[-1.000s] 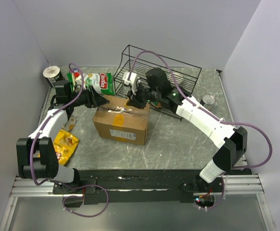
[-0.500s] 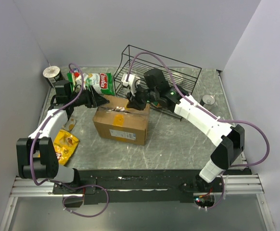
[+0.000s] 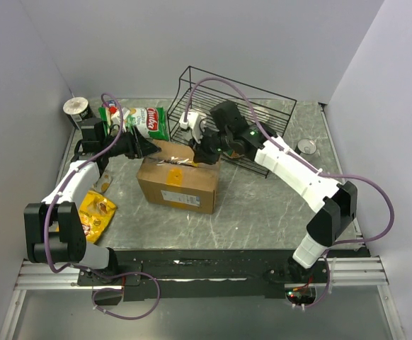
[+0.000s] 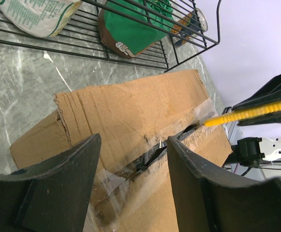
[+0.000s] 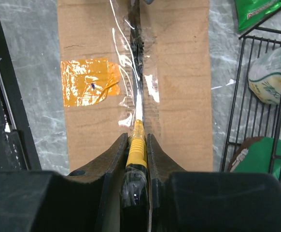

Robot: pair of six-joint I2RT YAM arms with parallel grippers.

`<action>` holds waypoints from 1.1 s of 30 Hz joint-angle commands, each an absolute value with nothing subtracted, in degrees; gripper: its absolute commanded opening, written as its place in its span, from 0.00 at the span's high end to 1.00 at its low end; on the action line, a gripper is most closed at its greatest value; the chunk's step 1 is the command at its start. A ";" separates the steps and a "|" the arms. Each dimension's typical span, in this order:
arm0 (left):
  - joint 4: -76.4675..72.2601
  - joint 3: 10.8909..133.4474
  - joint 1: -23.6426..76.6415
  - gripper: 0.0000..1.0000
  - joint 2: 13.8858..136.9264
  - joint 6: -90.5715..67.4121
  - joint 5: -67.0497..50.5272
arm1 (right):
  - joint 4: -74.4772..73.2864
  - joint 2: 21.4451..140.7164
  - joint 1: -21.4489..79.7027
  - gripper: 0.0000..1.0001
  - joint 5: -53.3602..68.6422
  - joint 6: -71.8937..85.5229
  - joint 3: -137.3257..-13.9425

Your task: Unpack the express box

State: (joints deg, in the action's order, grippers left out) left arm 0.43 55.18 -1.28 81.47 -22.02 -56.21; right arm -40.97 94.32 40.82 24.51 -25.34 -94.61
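The express box, brown cardboard, lies mid-table with its taped top seam partly slit and gaping. My right gripper is shut on a yellow-handled cutter, and its blade lies in the seam at the box's right end. The cutter tip also shows in the left wrist view. My left gripper stands open at the box's left end, its fingers astride the seam above the box top. An orange tape patch sits on one flap.
A black wire basket behind the box holds a green bag and a white bag. A green-and-white snack bag, a can and a yellow packet lie at the left. A small tin lies at the right.
The right arm has swung a little, its elbow moving left and its wrist turning, with the cutter still in the seam. The left arm and the box have not moved.
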 commanded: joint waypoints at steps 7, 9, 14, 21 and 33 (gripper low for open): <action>1.58 54.14 -0.97 0.36 82.53 -21.71 -54.58 | -49.74 92.11 36.83 1.00 23.64 -27.25 -100.46; 1.67 54.31 -0.97 0.36 82.70 -21.71 -54.58 | -50.27 91.58 36.56 1.00 23.82 -27.51 -100.11; 1.76 54.58 -0.97 0.36 83.06 -21.45 -54.49 | -51.24 90.79 35.77 1.00 24.26 -27.95 -98.53; 2.11 54.32 -1.05 0.36 82.88 -20.65 -54.14 | -53.78 88.95 35.33 1.00 23.82 -28.83 -98.09; 2.64 53.96 -0.70 0.37 82.35 -19.16 -53.26 | -58.80 86.75 33.93 1.00 23.82 -30.76 -96.16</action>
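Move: The right hand already holds the yellow box cutter with its blade in the taped seam of the box, whose right end lies about 6 cm to this hand's right, level in depth and roughly 5 cm below; the box's middle is some 7 cm left and 13 cm down. In the wire rack, the green pack sits about 18 cm ahead and 13 cm right, the white packet 22 cm ahead and 3 cm left. From the left hand the seam's right end is some 20 cm right, 3 cm back and 3 cm down. The right hand keeps its grip on the box cutter and draws it about 5 cm to the right along the taped seam, towards the box's right end, rising some 1.5 cm with hardly any turn of the wrist and slowing briefly midway. The left hand stays at the box's left end with its fingers still parted against the cardboard, and is carried only about half a centimetre to the right. ##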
